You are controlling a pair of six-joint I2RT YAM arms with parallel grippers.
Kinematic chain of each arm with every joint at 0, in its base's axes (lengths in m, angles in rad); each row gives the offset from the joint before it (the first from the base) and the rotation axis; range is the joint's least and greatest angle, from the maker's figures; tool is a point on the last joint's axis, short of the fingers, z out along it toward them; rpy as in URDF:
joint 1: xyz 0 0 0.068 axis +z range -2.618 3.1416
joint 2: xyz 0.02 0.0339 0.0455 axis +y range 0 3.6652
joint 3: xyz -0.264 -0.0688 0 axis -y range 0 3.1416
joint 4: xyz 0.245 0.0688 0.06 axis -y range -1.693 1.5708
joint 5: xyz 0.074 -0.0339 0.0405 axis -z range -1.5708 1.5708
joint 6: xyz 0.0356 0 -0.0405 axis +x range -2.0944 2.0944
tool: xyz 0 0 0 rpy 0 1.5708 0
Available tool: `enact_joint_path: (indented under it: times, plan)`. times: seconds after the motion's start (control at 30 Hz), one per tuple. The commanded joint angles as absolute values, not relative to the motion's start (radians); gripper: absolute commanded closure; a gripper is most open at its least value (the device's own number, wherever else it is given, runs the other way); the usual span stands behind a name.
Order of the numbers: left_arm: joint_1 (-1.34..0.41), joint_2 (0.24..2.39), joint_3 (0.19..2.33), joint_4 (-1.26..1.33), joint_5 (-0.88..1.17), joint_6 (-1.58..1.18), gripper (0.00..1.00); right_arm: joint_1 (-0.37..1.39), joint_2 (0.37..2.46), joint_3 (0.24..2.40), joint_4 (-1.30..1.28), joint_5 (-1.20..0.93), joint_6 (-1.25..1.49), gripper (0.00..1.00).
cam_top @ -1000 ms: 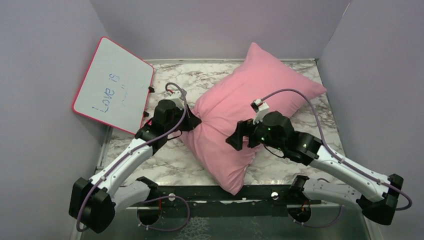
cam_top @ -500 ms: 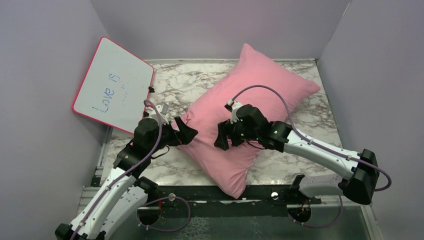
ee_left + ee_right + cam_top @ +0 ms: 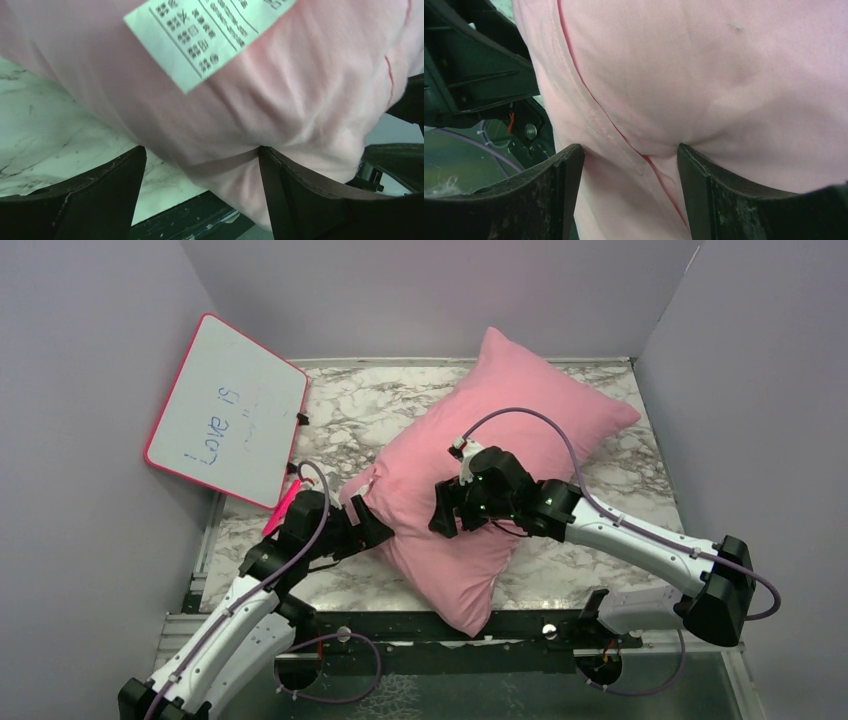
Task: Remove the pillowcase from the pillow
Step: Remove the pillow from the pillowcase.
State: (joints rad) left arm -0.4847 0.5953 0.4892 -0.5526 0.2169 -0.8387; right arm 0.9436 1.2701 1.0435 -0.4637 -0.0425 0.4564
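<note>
The plain pink pillowcase (image 3: 520, 430) lies diagonally on the marble table, plump and full; the pillow inside it is hidden. My left gripper (image 3: 372, 530) is open at the case's near-left edge. In the left wrist view the pink fabric (image 3: 275, 100) with a white care tag (image 3: 200, 35) bulges between the spread jaws of the left gripper (image 3: 200, 160); only the right finger touches it. My right gripper (image 3: 445, 518) presses down on the middle of the case. Its jaws stand wide on the fabric (image 3: 724, 75), with a red seam (image 3: 589, 95) running between them at the right gripper (image 3: 630, 155).
A pink-framed whiteboard (image 3: 225, 410) leans against the left wall, with a red pen (image 3: 283, 505) at its lower corner. Grey walls close in the marble table (image 3: 370, 410) on three sides. A black rail (image 3: 420, 625) runs along the near edge.
My left gripper let go of the case's left corner, opened and dropped back toward the near edge. My right gripper slid left across the case and narrowed a little. The pillow settled.
</note>
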Motion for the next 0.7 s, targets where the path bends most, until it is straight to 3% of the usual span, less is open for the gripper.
enact_joint_path:
  times: [0.0,0.13,0.4,0.67]
  plan:
    - [-0.485,0.717,0.443,-0.295,0.233,-0.859,0.15,0.942,1.280,1.032,-0.470,-0.039,0.473,0.26]
    - [-0.484,0.859,0.471,-0.073,0.217,-0.799,0.14,0.942,1.264,1.022,-0.474,-0.075,0.481,0.26]
    - [-0.425,1.202,0.745,-0.072,0.183,-0.623,0.13,0.942,1.246,1.018,-0.468,-0.206,0.451,0.26]
    - [-0.352,1.216,0.763,-0.147,0.207,-0.568,0.12,0.941,1.256,1.163,-0.567,-0.159,0.357,0.24]
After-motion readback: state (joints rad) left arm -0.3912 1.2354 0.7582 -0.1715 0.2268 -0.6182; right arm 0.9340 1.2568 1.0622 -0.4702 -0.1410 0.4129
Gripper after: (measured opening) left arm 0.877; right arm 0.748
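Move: The pillowcase's left edge lies right at the left hand's open fingertips, about 1 cm ahead, 1 cm to the right and 2 cm below; the white care label sits some 6 cm ahead, 2 cm left and about 2 cm below. The case's near corner lies roughly 22 cm back, 18 cm right and 8 cm lower. From the right hand, resting on the bundle, that left edge is about 13 cm left, 2 cm back and 5 cm lower. The pillowcase's left edge is pushed along by the open left hand, one fingertip still sunk in the cloth: first forward and right while dipping about 2 cm, then mostly forward as it rises again, some 13 cm forward in all, speeding up midway, with the fingers tipping up slightly. The right hand stays on the cloth with fingers parted and eases back and up only about 1 cm. ##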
